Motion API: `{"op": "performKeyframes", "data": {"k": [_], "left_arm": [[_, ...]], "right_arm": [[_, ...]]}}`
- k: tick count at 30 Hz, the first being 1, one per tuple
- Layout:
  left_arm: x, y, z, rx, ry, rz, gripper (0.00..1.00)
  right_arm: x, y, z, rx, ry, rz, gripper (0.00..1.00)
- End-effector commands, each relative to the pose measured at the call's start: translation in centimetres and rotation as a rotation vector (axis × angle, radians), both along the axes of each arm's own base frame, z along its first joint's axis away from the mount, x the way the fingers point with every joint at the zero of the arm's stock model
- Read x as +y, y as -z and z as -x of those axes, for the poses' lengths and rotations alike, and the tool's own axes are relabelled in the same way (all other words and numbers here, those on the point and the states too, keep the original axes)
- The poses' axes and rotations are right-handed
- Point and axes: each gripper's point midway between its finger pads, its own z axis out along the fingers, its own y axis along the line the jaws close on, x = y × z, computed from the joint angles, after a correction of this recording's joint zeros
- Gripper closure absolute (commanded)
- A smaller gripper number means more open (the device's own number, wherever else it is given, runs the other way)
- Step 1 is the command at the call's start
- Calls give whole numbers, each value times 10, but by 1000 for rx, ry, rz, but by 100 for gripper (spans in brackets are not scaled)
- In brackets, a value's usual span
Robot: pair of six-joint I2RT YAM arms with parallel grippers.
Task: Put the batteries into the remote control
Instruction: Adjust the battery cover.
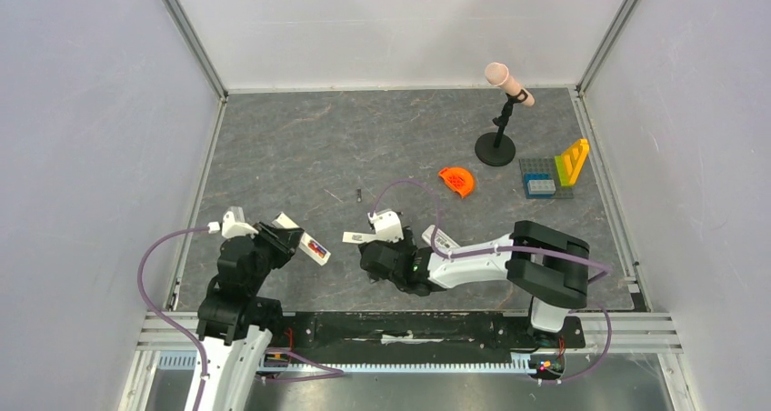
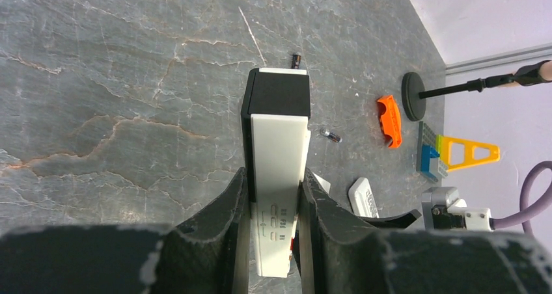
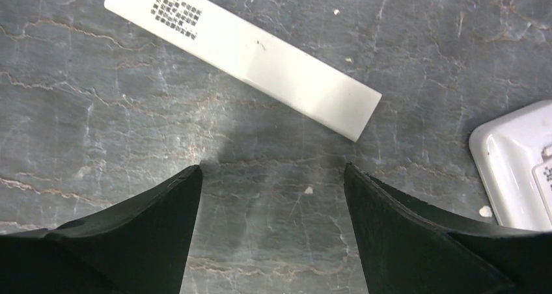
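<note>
My left gripper point(image 1: 293, 238) point(image 2: 274, 173) is shut on the white remote control point(image 1: 321, 254) point(image 2: 280, 138), pinching its long sides, the black end pointing away. Red and blue batteries point(image 1: 315, 245) show in its recess in the top view. Two loose dark batteries lie on the table beyond it, one far point(image 2: 296, 61) point(image 1: 360, 194) and one nearer point(image 2: 331, 136). My right gripper point(image 1: 371, 252) point(image 3: 271, 167) hovers just over the table, open, with bare table between its fingers. A flat white strip with small print point(image 3: 241, 53) point(image 1: 356, 237) lies just ahead of it.
A rounded white object point(image 3: 514, 164) lies at the right edge of the right wrist view. Further back right are an orange piece point(image 1: 457, 181), a microphone stand point(image 1: 495, 147) and coloured toy bricks point(image 1: 555, 176). Grey walls enclose the table.
</note>
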Motion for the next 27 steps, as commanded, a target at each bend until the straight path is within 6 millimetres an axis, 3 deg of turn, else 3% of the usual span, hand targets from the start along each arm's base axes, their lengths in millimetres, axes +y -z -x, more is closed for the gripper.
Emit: {"op": "performKeyframes", "data": {"k": [1,6,11,17,27], "left_arm": [[-4,-16,-7,-48,23,5,98],[-7,-4,-9,-8,28,20,98],[-28,16,-12,39,107,104,98],[-51,46,-15,99,177,232,98],[-67,81,-5,201,230,332,98]], "right_arm": [[12,-9,-12,-32,-17,-7,18],[17,-36,-17,-63,-147,3,17],[20,-55,-30,-55,-309,7,16],[46,-51,-17,15,-784,77,15],[53,-36,-51,49,-880,205,15]]}}
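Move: The battery cover lies flat on the table, its middle about 6 cm ahead of the open right hand, 5 cm to its left and 1 cm lower. The remote control, held up by the left hand, is some 20 cm left of the right hand, level with it fore and aft and about 12 cm higher. The white controller lies 4 cm ahead and 13 cm right; a loose battery, 17 cm ahead and 8 cm left. From the left hand the cover is about 5 cm ahead, 16 cm right and 13 cm below. Over the battery cover comes the open right hand, travelling left and forward while rising, then just starting to sink; it swings some 45 degrees counter-clockwise until its fingers point mostly left along the cover, without gripping anything. The remote control, still pinched by the left hand, is lowered about 9 cm and carried 5 cm right towards the cover, tipping farther down, rolling its left side down and yawing slightly clockwise. ##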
